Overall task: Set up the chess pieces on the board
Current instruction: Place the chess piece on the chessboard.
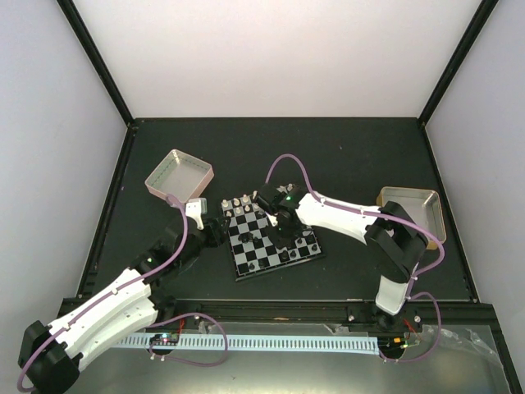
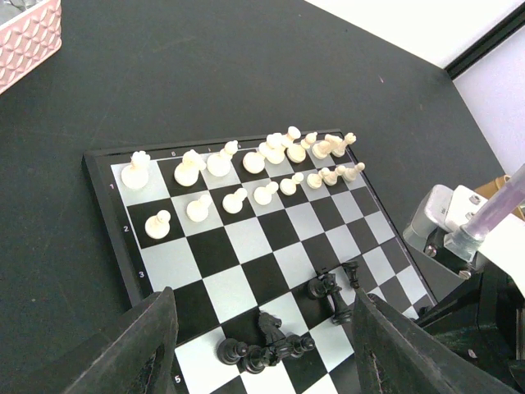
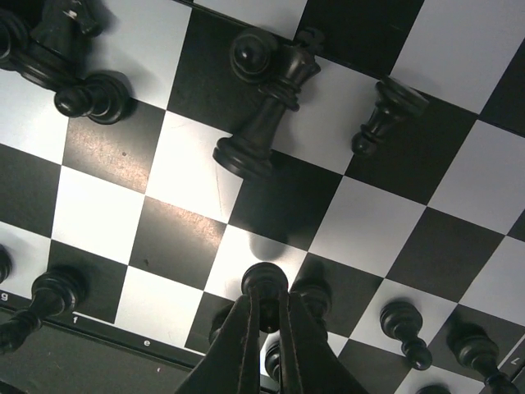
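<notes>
The board (image 1: 246, 256) lies mid-table, black and silvery checks in a black rim. Cream chess pieces (image 2: 246, 164) stand in two rows along its far side in the left wrist view. Black pieces (image 2: 267, 338) lie toppled in a heap between my left fingers, with more (image 2: 332, 291) just right of them. My left gripper (image 2: 264, 302) hangs open over that heap, holding nothing. My right gripper (image 3: 267, 316) is shut on a black pawn (image 3: 264, 283) above a white square, its shadow on the board below. A fallen black piece (image 3: 262, 123) and a pawn (image 3: 381, 115) lie beyond it.
A pink-sided tray (image 1: 179, 175) sits to the far left of the board, and a tan metal tray (image 1: 408, 209) to the right. Black pieces (image 3: 402, 328) stand in the rows by my right fingers. The right arm (image 2: 459, 222) reaches over the board's right edge.
</notes>
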You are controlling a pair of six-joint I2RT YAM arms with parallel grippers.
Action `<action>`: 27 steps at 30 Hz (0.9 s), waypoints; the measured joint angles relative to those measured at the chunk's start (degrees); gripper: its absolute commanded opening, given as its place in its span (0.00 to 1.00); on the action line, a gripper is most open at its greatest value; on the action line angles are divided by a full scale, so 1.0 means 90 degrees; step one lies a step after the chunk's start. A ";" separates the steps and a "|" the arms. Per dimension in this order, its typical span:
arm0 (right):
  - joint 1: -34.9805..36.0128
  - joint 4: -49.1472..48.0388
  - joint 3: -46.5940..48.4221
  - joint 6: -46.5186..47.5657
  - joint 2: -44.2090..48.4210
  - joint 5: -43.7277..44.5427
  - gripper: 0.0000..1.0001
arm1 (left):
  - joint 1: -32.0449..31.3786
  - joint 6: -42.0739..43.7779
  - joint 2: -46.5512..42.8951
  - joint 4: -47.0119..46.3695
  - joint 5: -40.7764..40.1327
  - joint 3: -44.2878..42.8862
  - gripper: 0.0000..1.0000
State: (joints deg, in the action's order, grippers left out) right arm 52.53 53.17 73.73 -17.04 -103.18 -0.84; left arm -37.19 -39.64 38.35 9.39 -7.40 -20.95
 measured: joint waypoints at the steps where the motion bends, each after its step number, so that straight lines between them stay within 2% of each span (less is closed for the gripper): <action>1: 0.0002 0.0000 0.0000 0.0000 -0.0002 -0.0015 0.03 | 0.0000 0.0000 0.0000 0.0000 0.0000 0.0000 0.60; 11: 0.0095 0.0005 0.0005 0.0007 -0.0194 -0.0087 0.07 | 0.0000 0.0000 0.0000 0.0000 0.0000 0.0000 0.60; 13: 0.0095 0.0012 0.0007 0.0002 -0.0223 -0.0083 0.11 | 0.0000 0.0000 0.0000 0.0000 0.0002 0.0000 0.60; 15: 0.0095 0.0027 0.0019 0.0010 -0.0233 -0.0075 0.19 | 0.0000 0.0000 0.0000 0.0000 0.0002 0.0000 0.60; 18: 0.0095 0.0053 0.0044 -0.0010 -0.0238 -0.0058 0.23 | 0.0000 0.0000 0.0000 0.0000 0.0000 0.0000 0.60; 27: 0.0090 0.0097 0.0214 -0.0153 -0.0219 0.0114 0.26 | 0.0000 0.0000 0.0000 0.0000 0.0002 0.0000 0.60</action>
State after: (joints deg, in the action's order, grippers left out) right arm 53.34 54.04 75.66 -18.41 -105.14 0.19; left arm -37.19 -39.64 38.35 9.39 -7.38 -20.95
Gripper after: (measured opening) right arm 0.255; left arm 0.602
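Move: The right gripper holds a black pawn just above its square; the centre of that white square in the second row from the near edge lies about 1 cm back and 3 cm below. The next standing pawn is level with the hand, some 2 cm right; a back-row piece stands about 3 cm back. A tall black piece lies some 3 cm ahead and 3 cm left. From the left gripper the square is about 6 cm back, 15 cm right and well below. Lower the right gripper about 1 cm, easing slightly back, to set the held pawn on the white square beside its neighbour. Pause there with the fingers pointing down, open them to about a quarter to let go of the pawn, then start lifting and move forward, a little under 1 cm each way. ##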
